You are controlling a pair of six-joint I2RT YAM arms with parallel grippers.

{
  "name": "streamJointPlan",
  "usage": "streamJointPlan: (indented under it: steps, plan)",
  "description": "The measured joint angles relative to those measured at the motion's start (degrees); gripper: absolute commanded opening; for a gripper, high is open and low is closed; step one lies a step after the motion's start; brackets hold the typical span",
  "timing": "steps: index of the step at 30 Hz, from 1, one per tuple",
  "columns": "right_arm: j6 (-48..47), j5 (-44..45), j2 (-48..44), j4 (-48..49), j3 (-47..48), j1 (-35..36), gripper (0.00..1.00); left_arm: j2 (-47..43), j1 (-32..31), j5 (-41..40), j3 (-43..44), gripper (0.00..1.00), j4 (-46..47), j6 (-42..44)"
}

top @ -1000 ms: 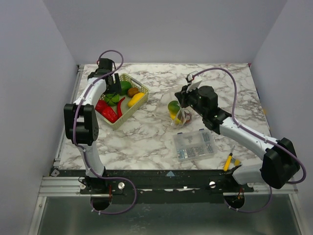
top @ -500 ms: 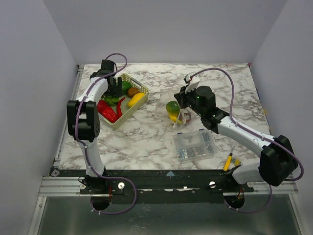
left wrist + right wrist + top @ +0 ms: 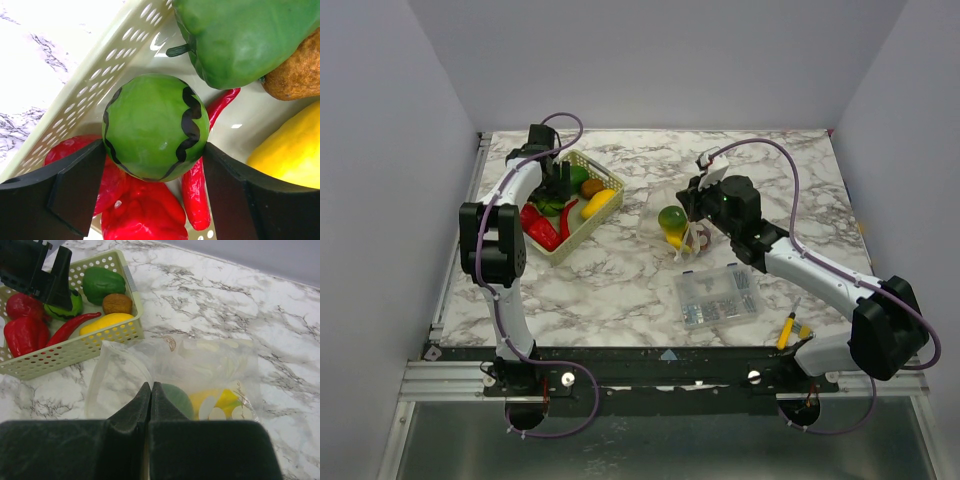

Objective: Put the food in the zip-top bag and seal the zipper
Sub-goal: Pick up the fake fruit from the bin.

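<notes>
In the left wrist view a green toy melon with black stripes (image 3: 155, 125) lies in the lattice basket (image 3: 100, 85) on red peppers (image 3: 140, 215). My left gripper (image 3: 155, 145) has closed on it, one finger touching each side. A green pepper (image 3: 240, 40), a brown piece (image 3: 300, 75) and a yellow piece (image 3: 290, 150) lie beside it. My right gripper (image 3: 151, 385) is shut on the mouth edge of the dotted zip-top bag (image 3: 210, 360), holding it up. The zipper (image 3: 102, 365) curves open to the left. A green ball (image 3: 177, 397) and yellow food (image 3: 220, 400) sit inside the bag.
From above, the basket (image 3: 582, 233) stands at the back left and the bag (image 3: 675, 232) near the middle. A clear compartment box (image 3: 717, 295) of small parts lies in front of the bag. A yellow-handled tool (image 3: 786, 330) rests near the right arm's base.
My left gripper has lowered slightly into the basket and narrowed onto the striped melon. My right gripper has stayed almost still with the bag's edge.
</notes>
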Motion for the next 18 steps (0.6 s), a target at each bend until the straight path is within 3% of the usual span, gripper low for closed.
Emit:
streamJointPlan:
  steps: [10, 18]
  plan:
    - [0.0, 0.0, 0.0, 0.0, 0.0, 0.0, 0.01, -3.9, 0.0, 1.7, -3.3, 0.39, 0.6, 0.2]
    - [0.0, 0.0, 0.0, 0.0, 0.0, 0.0, 0.01, -13.8, 0.0, 7.4, -6.4, 0.30, 1.5, -2.1]
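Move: With the fake watermelon already between its pads, the left hand has the zip-top bag's open mouth about 25 cm to its right, roughly 7 cm back and 7 cm higher. At the hand's own height in the bin, the red chili lies 4 cm right and 3 cm back, the green pepper 6 cm right and 6 cm ahead, the yellow fruit 11 cm right, level fore and aft. From the right hand, the mouth is some 6 cm left, 2 cm ahead, 4 cm below. Keeping its pinch on the fake watermelon, the left hand lifts it up out of its place in the bin, about 7 cm, slowly at first and then faster, easing back and later right by some 2 cm each, the beginning of the way to the bag. The wrist tilts about 10 degrees, fingertips swinging forward. The right hand stays put, still pinching the bag's edge. ##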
